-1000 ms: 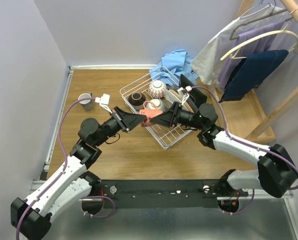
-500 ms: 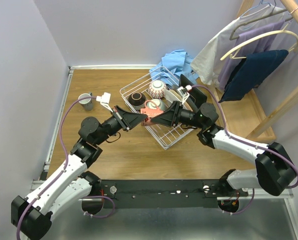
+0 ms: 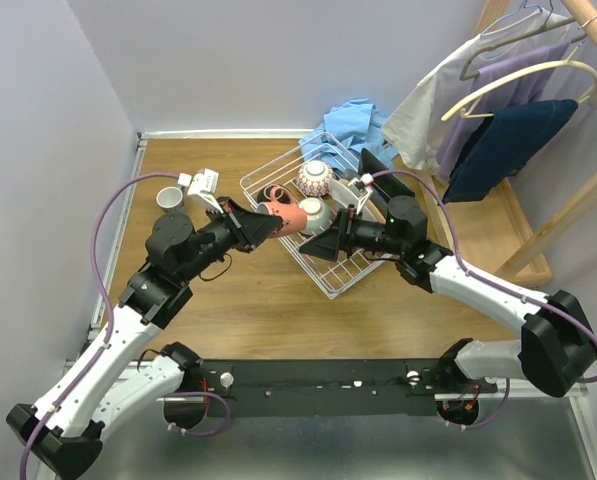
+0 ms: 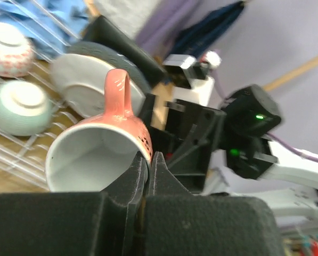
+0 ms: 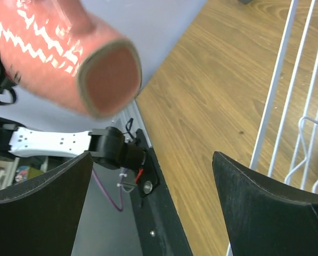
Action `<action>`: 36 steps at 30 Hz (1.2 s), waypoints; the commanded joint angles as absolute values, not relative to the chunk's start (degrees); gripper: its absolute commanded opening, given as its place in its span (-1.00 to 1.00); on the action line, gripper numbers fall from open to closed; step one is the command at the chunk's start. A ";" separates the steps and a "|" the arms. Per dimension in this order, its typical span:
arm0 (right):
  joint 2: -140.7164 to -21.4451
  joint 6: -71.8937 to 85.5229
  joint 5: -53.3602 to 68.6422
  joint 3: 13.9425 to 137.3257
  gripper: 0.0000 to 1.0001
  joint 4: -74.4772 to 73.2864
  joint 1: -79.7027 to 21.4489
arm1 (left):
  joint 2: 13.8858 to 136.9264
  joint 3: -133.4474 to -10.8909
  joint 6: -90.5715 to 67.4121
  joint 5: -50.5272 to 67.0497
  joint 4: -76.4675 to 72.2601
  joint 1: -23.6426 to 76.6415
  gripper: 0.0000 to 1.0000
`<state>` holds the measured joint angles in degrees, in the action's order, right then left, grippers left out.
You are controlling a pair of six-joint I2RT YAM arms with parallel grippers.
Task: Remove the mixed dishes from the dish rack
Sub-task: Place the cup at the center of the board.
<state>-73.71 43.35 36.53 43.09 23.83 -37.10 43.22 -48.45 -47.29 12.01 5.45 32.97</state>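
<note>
An orange-red cup (image 3: 289,215) with a white zigzag pattern hangs on its side over the near left part of the white wire dish rack (image 3: 330,279). My left gripper (image 3: 269,223) is shut on its rim. In the left wrist view the two fingers (image 4: 160,169) pinch the cup (image 4: 97,152) wall, handle up. My right gripper (image 3: 318,243) stands wide open just right of the cup, nothing between its fingers (image 5: 265,205); the cup's (image 5: 68,53) base floats above them. A pale green bowl (image 3: 314,211), a patterned bowl (image 3: 315,178) and plates (image 4: 89,80) stay in the rack.
A grey cup (image 3: 169,199) stands on the wooden table at the far left. Blue cloth (image 3: 353,122) lies behind the rack. A wooden clothes rack (image 3: 568,200) with hanging garments fills the right side. Walls close in at the back and left.
The left gripper shut on the cup's rim and the right gripper opened and let it go. The left arm then carried the cup up and slightly left.
</note>
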 commanded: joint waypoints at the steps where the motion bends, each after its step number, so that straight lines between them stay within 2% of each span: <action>1: -71.11 34.03 32.18 48.15 1.00 11.01 -37.09 | 46.40 -57.90 -34.49 0.63 20.42 32.96 -1.00; 7: -70.23 24.18 27.43 53.87 1.00 -4.73 -37.09 | 57.02 -69.77 -24.89 -14.48 37.94 31.99 -1.00; 11: -69.70 20.66 26.54 56.33 1.00 -10.01 -37.18 | 64.85 -74.96 -19.08 -16.78 43.50 28.75 -1.00; 24: -68.03 13.62 25.14 59.06 1.00 -18.98 -37.09 | 89.27 -85.16 -7.21 -13.36 46.76 16.45 -1.00; 36: -67.59 11.60 25.14 59.85 1.00 -22.58 -37.09 | 101.50 -88.33 -2.64 -7.39 40.61 10.11 -1.00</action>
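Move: Some 20 cm ahead, 19 cm to the left and 30 cm below the left hand, which already holds the pink cup, is the free table spot it is bound for. Beyond that spot the grey mug stands, about 3 cm farther out and 9 cm left of it. The dark bowl in the rack lies about 21 cm ahead, 3 cm left and 29 cm below the left hand. For the right hand, the spot is about 18 cm ahead, 26 cm left and 19 cm below. Swinging the pink cup away from the rack, the left arm carries it forward and left, then also steadily down, about 32 cm in all, to beside the grey mug; the shut fingers keep their pinch on its rim while the wrist turns some 75 degrees, from level to steeply down. The right hand, open and empty, draws about 5 cm to the right and rolls. ##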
